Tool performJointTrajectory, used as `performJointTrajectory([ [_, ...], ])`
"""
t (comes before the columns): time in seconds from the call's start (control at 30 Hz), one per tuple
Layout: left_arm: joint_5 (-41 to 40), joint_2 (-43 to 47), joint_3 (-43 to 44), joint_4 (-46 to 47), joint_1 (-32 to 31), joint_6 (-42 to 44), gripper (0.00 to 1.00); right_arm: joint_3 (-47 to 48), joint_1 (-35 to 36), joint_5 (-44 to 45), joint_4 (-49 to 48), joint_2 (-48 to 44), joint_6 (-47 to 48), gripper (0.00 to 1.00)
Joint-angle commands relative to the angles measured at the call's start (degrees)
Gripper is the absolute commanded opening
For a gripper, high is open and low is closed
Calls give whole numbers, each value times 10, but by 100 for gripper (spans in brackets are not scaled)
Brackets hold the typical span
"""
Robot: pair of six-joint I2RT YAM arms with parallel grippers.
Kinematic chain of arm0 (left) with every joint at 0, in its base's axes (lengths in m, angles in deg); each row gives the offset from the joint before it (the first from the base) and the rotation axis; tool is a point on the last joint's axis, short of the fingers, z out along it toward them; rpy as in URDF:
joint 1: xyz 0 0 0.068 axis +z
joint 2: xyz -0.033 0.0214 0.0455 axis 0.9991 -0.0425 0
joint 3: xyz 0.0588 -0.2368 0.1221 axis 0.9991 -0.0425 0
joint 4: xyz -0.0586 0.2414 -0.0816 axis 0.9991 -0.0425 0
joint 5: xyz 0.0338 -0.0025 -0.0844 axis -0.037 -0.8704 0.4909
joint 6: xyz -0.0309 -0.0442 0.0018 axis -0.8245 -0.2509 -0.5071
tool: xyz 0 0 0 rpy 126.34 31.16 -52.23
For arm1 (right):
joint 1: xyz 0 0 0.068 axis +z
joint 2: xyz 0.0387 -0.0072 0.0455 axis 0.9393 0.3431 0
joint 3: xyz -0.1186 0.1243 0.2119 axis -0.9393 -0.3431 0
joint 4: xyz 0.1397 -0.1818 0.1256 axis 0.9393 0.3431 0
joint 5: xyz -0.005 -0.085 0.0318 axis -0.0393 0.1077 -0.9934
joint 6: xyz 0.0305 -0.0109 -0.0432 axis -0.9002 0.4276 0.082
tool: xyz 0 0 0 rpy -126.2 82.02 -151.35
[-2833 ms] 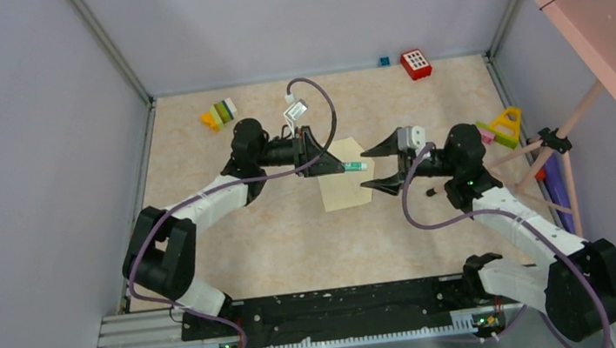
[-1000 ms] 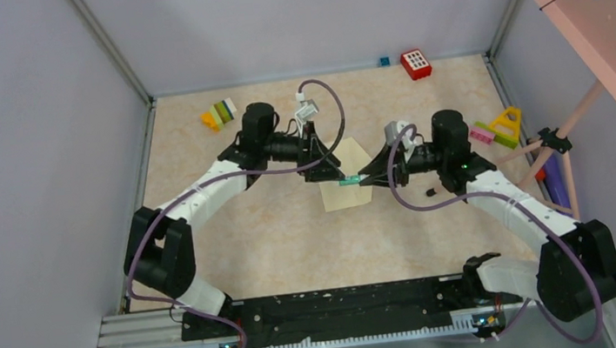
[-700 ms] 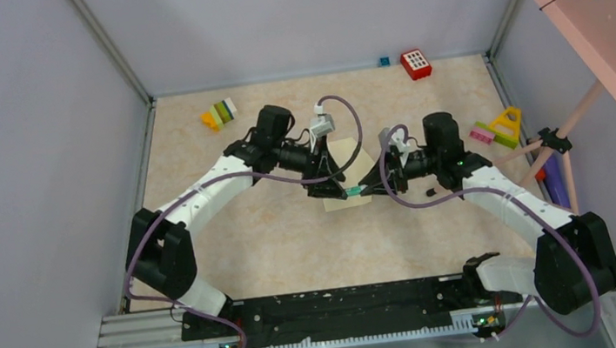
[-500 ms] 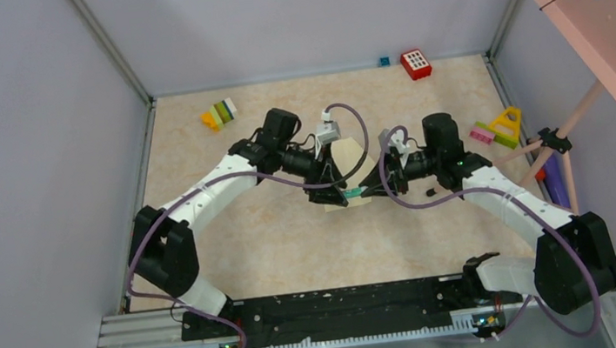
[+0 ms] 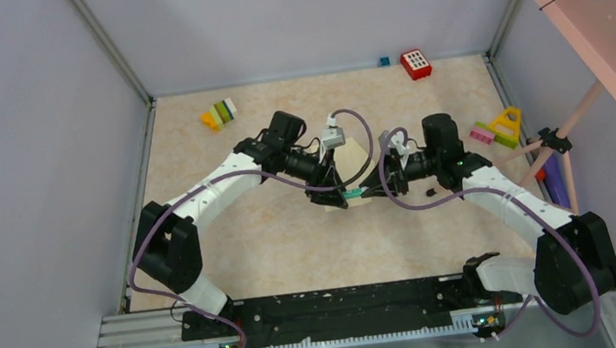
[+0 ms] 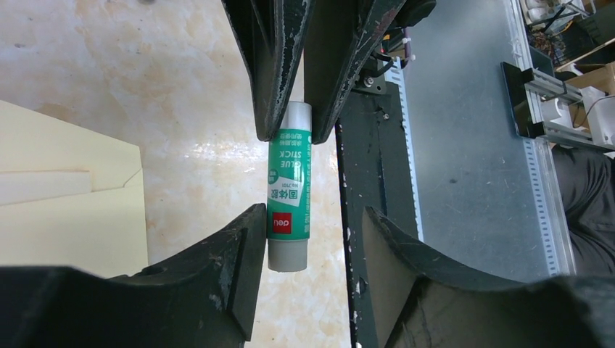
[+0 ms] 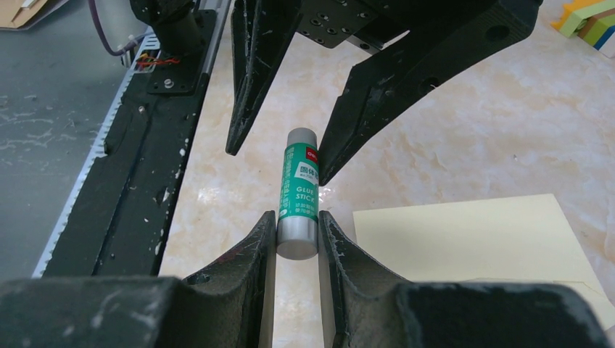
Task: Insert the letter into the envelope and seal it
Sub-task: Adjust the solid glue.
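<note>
A green-and-white glue stick (image 5: 353,192) hangs in mid-air above the table, level with it. My right gripper (image 7: 297,228) is shut on its grey end (image 7: 298,239). My left gripper (image 6: 310,225) faces it and straddles the stick's other end (image 6: 289,250). One left finger (image 6: 243,246) touches the stick and the other stands clear, so that gripper is open. The cream-yellow envelope (image 5: 356,153) lies flat under both grippers, also in the left wrist view (image 6: 65,196) and the right wrist view (image 7: 471,232). The letter is not in view.
Coloured toy blocks (image 5: 219,114) lie at the back left. A red block (image 5: 415,64) is at the back and a yellow triangle toy (image 5: 505,127) at the right. A pink stand (image 5: 602,18) leans over the right wall. The black rail (image 5: 328,303) runs along the near edge.
My right gripper swung in and shut on the glue stick. My left arm reached farther right over the envelope, and its jaws have opened around the stick's free end.
</note>
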Motion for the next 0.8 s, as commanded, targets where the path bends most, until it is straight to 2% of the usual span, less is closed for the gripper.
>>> performJointTrajectory([
  [0.0,14,-2,28,-1,-3,11,54,28,7,-14,6,-10,27,0],
  [0.37,11,-7,31,-3,-9,10,43,30,11,-9,14,-10,37,0],
  [0.6,7,-13,37,-16,-13,19,43,30,12,-6,7,-10,31,0],
  [0.77,7,-15,43,-22,-15,22,33,30,11,-6,4,-11,29,0],
])
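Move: The glue stick lies crosswise between the hands, pinched at its right end by the right fingers. Its middle is about 2 cm to the left hand's right, level and at the same height, and about 3 cm to the right hand's left. The envelope lies flat on the table, centred roughly 6 cm ahead of the left hand, 1 cm to its right and 18 cm below. Left hand stays put, closing its fingers by a fifth round the glue stick's free end; right keeps pinching. ##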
